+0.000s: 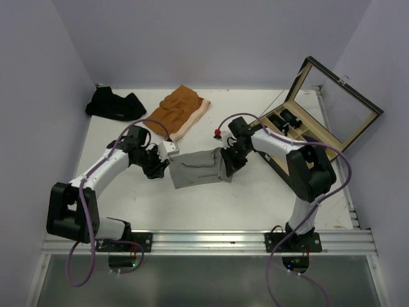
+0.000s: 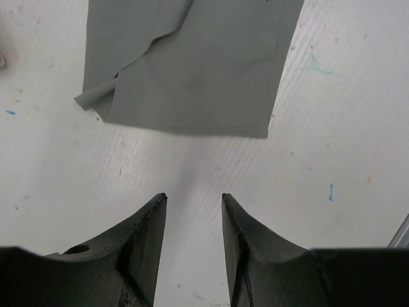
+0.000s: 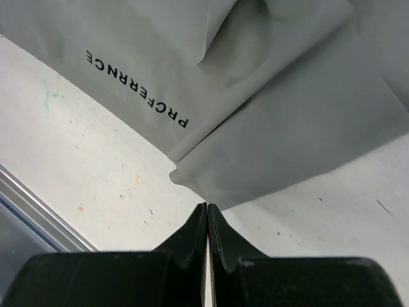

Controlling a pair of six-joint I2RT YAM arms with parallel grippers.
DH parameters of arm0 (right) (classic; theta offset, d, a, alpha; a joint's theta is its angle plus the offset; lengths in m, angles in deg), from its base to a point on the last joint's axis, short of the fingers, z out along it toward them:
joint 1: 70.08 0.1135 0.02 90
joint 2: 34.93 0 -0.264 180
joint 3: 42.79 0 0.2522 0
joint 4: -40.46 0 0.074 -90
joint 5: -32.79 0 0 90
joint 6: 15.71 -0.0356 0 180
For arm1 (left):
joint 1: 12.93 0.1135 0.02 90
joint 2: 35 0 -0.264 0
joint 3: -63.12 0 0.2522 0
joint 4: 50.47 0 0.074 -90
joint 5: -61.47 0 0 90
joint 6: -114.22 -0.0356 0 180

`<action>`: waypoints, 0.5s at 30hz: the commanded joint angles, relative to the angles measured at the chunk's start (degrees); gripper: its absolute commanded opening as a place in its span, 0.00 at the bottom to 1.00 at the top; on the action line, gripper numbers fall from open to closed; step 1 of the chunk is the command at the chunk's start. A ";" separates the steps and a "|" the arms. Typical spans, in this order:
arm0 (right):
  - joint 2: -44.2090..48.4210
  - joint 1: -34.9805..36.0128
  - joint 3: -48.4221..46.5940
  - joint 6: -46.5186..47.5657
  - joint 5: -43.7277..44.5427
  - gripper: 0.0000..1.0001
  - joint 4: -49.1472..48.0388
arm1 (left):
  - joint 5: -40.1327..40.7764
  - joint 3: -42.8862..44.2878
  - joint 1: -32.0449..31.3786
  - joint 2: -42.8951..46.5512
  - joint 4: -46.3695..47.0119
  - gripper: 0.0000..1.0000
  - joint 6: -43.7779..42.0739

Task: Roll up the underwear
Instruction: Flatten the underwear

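Note:
A light grey underwear [image 1: 198, 169] lies partly folded in the middle of the table, with the print "PREFERNCE" on it [image 3: 137, 89]. My left gripper [image 1: 156, 167] hovers just left of it, open and with only bare table between its fingers [image 2: 194, 197]; the grey cloth [image 2: 192, 64] lies ahead of the tips. My right gripper [image 1: 229, 167] is at the cloth's right edge, shut, its tips [image 3: 208, 206] touching the hem of the grey fold [image 3: 287, 128]. No cloth shows between its jaws. A rust-orange underwear [image 1: 182, 112] and a black one [image 1: 115, 104] lie at the back.
A wooden box [image 1: 319, 115] with its glass lid raised stands at the back right, dark items in its compartments. A small red object [image 1: 218, 133] is on my right arm's wrist cable. A metal rail [image 1: 211, 242] runs along the table's near edge.

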 commanded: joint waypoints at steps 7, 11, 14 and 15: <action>6.55 -1.09 -3.20 3.18 5.31 0.05 3.72 | 4.10 2.69 -10.44 -8.92 14.27 0.40 14.30; 1.37 -0.47 -4.16 1.33 3.71 0.05 2.58 | 5.85 2.87 -11.15 -13.84 15.95 0.40 14.84; -1.89 -0.38 -3.20 0.71 4.76 0.05 -0.23 | 7.17 2.60 -11.41 -15.60 16.56 0.40 14.48; -2.59 -0.30 -3.20 0.71 4.94 0.05 -1.11 | 7.87 2.43 -11.42 -15.78 16.39 0.40 14.40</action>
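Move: The grey underwear's middle lies about 16 cm to the left hand's right, 2 cm ahead and 6 cm below; its near end begins only some 5 cm to that side. From the right hand, whose shut fingers are at the other end, that middle is roughly 11 cm left, 2 cm ahead and 2 cm down. The brown cloth is about 22 cm ahead of the left hand and 6 cm right; the open box sits 23 cm right of the right hand, 12 cm farther out. Rightwards about 5 cm, then down about as far, the left hand goes from beside the underwear to its left end, fingers kept partly open and ending at the cloth's edge. The right hand, fingers still shut, hops up about 3 cm over the right end, easing forward and slightly left, and sinks back most of the way, ending 2 cm farther forward. ##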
